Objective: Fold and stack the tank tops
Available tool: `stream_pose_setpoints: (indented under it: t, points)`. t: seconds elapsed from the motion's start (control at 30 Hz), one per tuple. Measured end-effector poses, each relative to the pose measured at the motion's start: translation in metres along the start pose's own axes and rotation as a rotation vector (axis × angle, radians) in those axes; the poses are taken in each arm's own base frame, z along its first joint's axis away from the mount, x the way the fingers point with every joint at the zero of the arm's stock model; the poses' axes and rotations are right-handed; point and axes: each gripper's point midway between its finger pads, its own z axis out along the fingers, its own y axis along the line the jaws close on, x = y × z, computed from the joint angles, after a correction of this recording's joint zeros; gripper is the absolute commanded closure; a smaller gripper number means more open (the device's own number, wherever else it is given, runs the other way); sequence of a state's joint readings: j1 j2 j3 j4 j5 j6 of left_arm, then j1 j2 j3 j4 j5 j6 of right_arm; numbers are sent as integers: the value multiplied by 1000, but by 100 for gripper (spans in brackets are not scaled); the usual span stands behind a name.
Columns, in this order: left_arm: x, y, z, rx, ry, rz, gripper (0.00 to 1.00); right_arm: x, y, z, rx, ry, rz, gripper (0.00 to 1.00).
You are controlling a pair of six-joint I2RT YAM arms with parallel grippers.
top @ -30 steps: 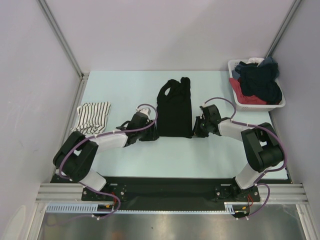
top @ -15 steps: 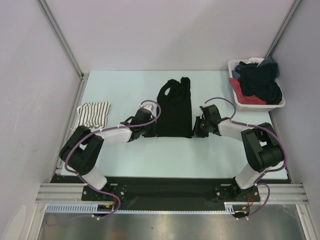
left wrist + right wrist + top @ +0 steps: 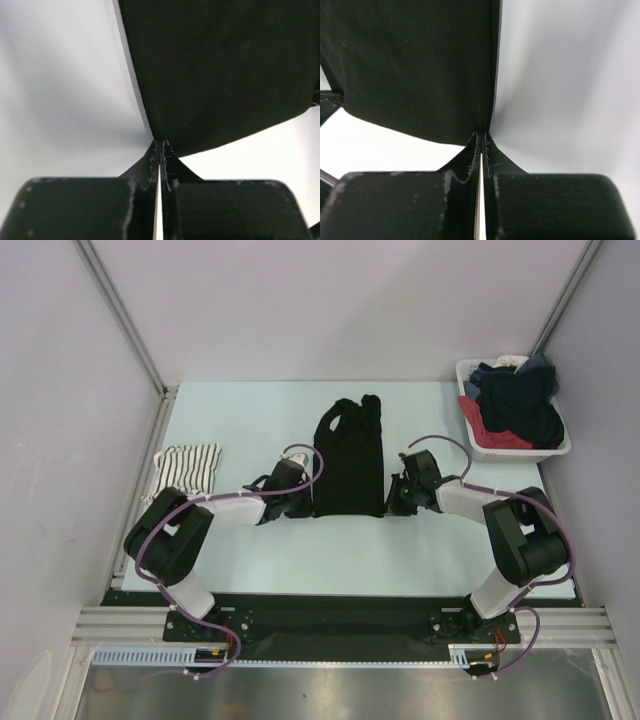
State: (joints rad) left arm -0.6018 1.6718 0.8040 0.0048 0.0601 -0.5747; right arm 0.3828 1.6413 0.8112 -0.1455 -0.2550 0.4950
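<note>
The plain black tank top (image 3: 348,455) lies flat and folded lengthwise in the middle of the table, straps toward the back. My left gripper (image 3: 307,503) is shut on its near left hem corner; in the left wrist view the gripper (image 3: 160,146) pinches the black fabric (image 3: 220,70). My right gripper (image 3: 391,500) is shut on the near right hem corner, and the right wrist view shows the gripper (image 3: 481,136) closed on the cloth (image 3: 415,65). The striped tank top (image 3: 187,468) lies crumpled at the table's left side, away from both grippers.
A white basket (image 3: 520,451) heaped with dark and red clothes stands at the back right corner. Grey walls and metal posts close in the table on the left, back and right.
My left gripper has slid right to the black top's hem corner and closed on it. The right gripper has stayed shut on the opposite corner.
</note>
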Motion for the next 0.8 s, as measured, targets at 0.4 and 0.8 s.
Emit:
stream_pose_setpoints:
  t: [0.4,0.8]
  points:
    - [53,-2,-34,58,36,46,99,76,5,-32,9,64,-51,100]
    - [127,-23,-82,146,100,88,100,131,1,-93,21,73,-25,100]
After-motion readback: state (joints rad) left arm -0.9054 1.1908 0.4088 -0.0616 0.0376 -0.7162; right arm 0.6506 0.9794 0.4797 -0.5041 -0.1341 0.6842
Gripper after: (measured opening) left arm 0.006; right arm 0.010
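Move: My hands each hold a hem corner of the black tank top, low over the table, with its middle about 17 cm ahead of both: 10 cm to the right of my left hand and 9 cm to the left of my right. The table's near edge, the way I'm heading, is some 20 cm straight back from either hand. From my left hand, the folded striped top sits roughly 10 cm ahead and 33 cm left. With both grippers still shut on the hem corners, I draw the black tank top straight back towards the table's near edge, about 15 cm with each hand, speeding up after a gentle start. My left hand stays low and turns some 10 degrees clockwise; my right lifts a couple of centimetres late on and drifts slightly right. ##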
